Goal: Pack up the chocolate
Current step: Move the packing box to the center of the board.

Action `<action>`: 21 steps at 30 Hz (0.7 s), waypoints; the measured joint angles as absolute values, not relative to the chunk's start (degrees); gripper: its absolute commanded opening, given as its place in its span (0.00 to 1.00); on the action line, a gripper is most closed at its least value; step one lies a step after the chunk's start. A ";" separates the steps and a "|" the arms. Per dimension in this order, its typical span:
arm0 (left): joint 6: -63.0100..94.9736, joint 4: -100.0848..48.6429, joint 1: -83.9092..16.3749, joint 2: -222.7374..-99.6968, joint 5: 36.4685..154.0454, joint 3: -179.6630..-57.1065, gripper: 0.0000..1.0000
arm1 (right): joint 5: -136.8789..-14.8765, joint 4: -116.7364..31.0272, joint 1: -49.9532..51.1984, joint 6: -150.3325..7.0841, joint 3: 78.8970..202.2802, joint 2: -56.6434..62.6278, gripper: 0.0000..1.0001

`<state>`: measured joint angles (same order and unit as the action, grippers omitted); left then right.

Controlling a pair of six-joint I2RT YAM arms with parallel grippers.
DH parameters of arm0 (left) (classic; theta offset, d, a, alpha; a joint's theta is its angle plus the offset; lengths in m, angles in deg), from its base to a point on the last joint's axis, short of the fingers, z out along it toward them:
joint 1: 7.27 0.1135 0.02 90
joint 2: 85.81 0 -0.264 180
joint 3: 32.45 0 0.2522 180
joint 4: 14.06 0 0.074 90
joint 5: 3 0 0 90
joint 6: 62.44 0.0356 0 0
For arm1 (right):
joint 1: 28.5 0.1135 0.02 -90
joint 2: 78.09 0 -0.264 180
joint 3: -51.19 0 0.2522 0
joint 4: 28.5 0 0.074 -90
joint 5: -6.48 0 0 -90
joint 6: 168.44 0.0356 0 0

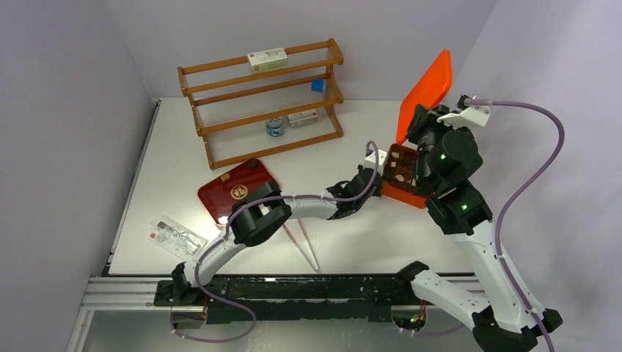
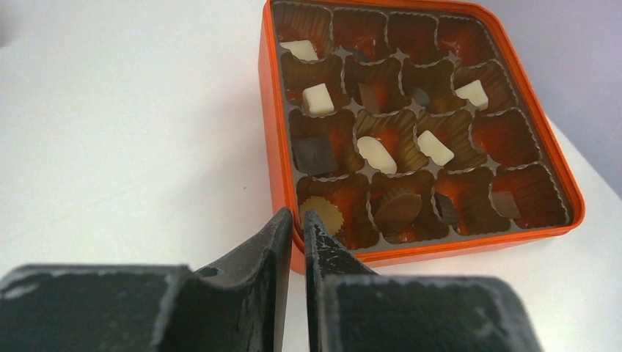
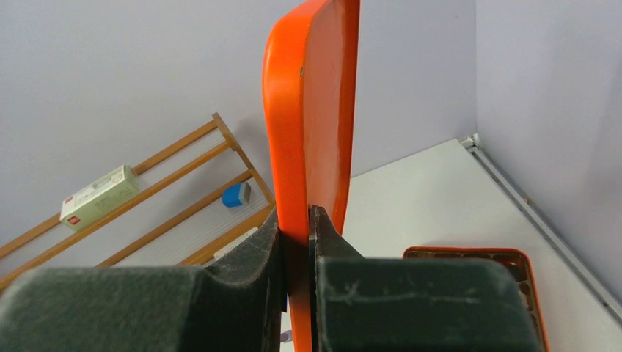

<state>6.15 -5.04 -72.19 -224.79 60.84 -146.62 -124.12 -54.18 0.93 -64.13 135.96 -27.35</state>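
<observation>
An orange box with a brown cupped insert holds the chocolate: white pieces, a dark square, a brown round one and a cream round one. My left gripper is shut on the box's near-left wall, one finger outside and one inside. From above, the left gripper sits at the left side of the box. The right gripper is shut on the edge of the orange lid, holding it upright. That lid stands above the box's far side.
A wooden rack with small items stands at the back. A dark red tray lies left of centre. Pink tongs lie near the front and a clear packet at the front left. Walls close in on both sides.
</observation>
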 measured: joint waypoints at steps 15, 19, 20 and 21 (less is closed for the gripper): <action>9.80 -8.67 -72.32 -215.19 56.04 -134.40 0.21 | -125.25 -60.21 0.90 -64.09 137.90 -22.95 0.00; 9.21 -10.02 -72.30 -212.09 54.57 -130.42 0.20 | -124.80 -61.29 0.53 -63.67 137.99 -20.09 0.00; 9.04 -10.39 -72.32 -211.00 54.13 -129.09 0.20 | -124.07 -61.37 0.05 -63.32 137.73 -19.65 0.00; 8.73 -10.94 -72.30 -209.84 53.70 -127.71 0.20 | -123.37 -61.42 -0.47 -62.95 137.40 -19.41 0.00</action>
<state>8.73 -10.94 -72.30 -209.84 53.70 -127.71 -123.37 -61.42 -0.47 -62.95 137.40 -19.41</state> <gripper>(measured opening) 0.205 0.109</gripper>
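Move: The packing box's near-left corner is between the left fingers, with its middle roughly 9 cm to this hand's right, 5 cm ahead and 2 cm lower. The board's centre, where the box is going, lies about 27 cm to the hand's left, neither ahead nor back. The tongs lie some 28 cm left and 16 cm back. From the right hand, which still holds the lid, the box is roughly 7 cm ahead, 7 cm right and 36 cm below. The packing box is drawn left towards the board's centre by the left hand, which keeps its narrow grip on the near-left corner's rim and goes about 9 cm at near-constant height, easing back slightly near the end and rolling some 10 degrees, its left side rising. Meanwhile the right hand keeps the lid pinched, sinks about 5 cm and then also pushes forward 3 cm, tipping its fingers down. ##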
